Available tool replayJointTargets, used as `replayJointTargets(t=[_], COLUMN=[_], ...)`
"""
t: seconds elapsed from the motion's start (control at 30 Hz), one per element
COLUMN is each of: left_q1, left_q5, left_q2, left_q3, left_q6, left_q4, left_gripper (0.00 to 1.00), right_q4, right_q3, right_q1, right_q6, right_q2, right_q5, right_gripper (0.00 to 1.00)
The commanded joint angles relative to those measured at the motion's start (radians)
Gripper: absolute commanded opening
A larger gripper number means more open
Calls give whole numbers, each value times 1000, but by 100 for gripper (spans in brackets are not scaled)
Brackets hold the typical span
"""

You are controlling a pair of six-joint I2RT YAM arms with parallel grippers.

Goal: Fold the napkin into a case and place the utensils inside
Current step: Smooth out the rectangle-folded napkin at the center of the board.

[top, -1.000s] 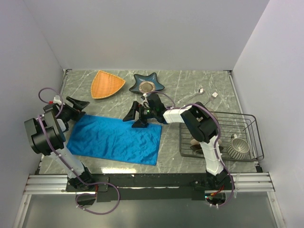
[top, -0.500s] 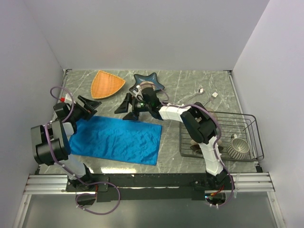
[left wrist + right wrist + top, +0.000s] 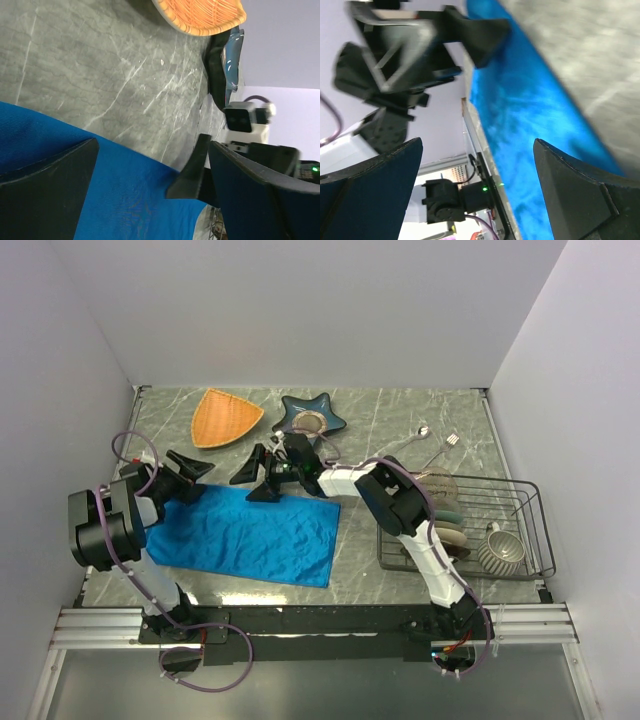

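The napkin lies flat as a bright blue rectangle on the marble table. My left gripper stands open at its far left corner, with nothing between the fingers. Open too, my right gripper hovers over the napkin's far edge, a short way to the right of the left one. The left wrist view has blue cloth under the left gripper, with a right finger just beyond. In the right wrist view the napkin runs below the right gripper. The utensils, spoon and fork, lie far right.
An orange triangular dish and a dark star-shaped dish sit behind the napkin. A wire rack with plates and a ribbed cup stands at the right. Walls close in the left, back and right sides.
My right gripper has slid left along the napkin's far edge. My left gripper has swung right, to the far left corner. Both have stayed open, and the napkin lies as before.
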Motion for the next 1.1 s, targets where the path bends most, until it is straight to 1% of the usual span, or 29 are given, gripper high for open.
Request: replayJointTargets(t=[0.0,0.3,0.53,0.7,0.77,0.87,1.07], left_q1=[9,16,17,19,17,17,16], left_q5=[-42,-36,-36,-37,-40,-45,-47], left_q2=[35,52,63,67,64,66,63], left_q3=[27,34,47,57,58,60,54], left_q6=[40,63,72,72,74,69,55], left_q4=[-2,-21,-38,-43,-47,-46,-34], left_gripper=[99,99,99,99,99,99,99], right_q4=[36,9,1,-49,-91,-167,-293], right_q3=[21,-203,-360,-455,-475,-498,-479], right_q1=[-9,-78,-138,-191,-214,-251,-290], right_q6=[28,-50,-78,-130,-153,-234,-338], right_q2=[-3,-83,-159,-228,-253,-284,-288], right_q5=[-22,-53,-68,-79,-85,-93,-82], right_gripper=[100,100,100,100,100,100,100])
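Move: The right hand hovers some 6 cm above the far edge of the folded napkin; the napkin's far-right corner lies about 22 cm to its right and 5 cm back, the napkin's middle about 13 cm back and 3 cm left. Of its neighbours, the star dish stands roughly 16 cm ahead and 14 cm right, the basket 16 cm ahead and 7 cm left. From the left hand the far-right corner is about 39 cm right and 6 cm back. Down about 3 cm first, then in a steady level sweep some 15 cm to the right, the wide-open right hand strokes its lower finger along the napkin's far edge towards the far-right corner, fingers pointing left and the wrist turning barely 10 degrees. The left hand, also open, stays with its lower finger on the far-left part of the napkin. ##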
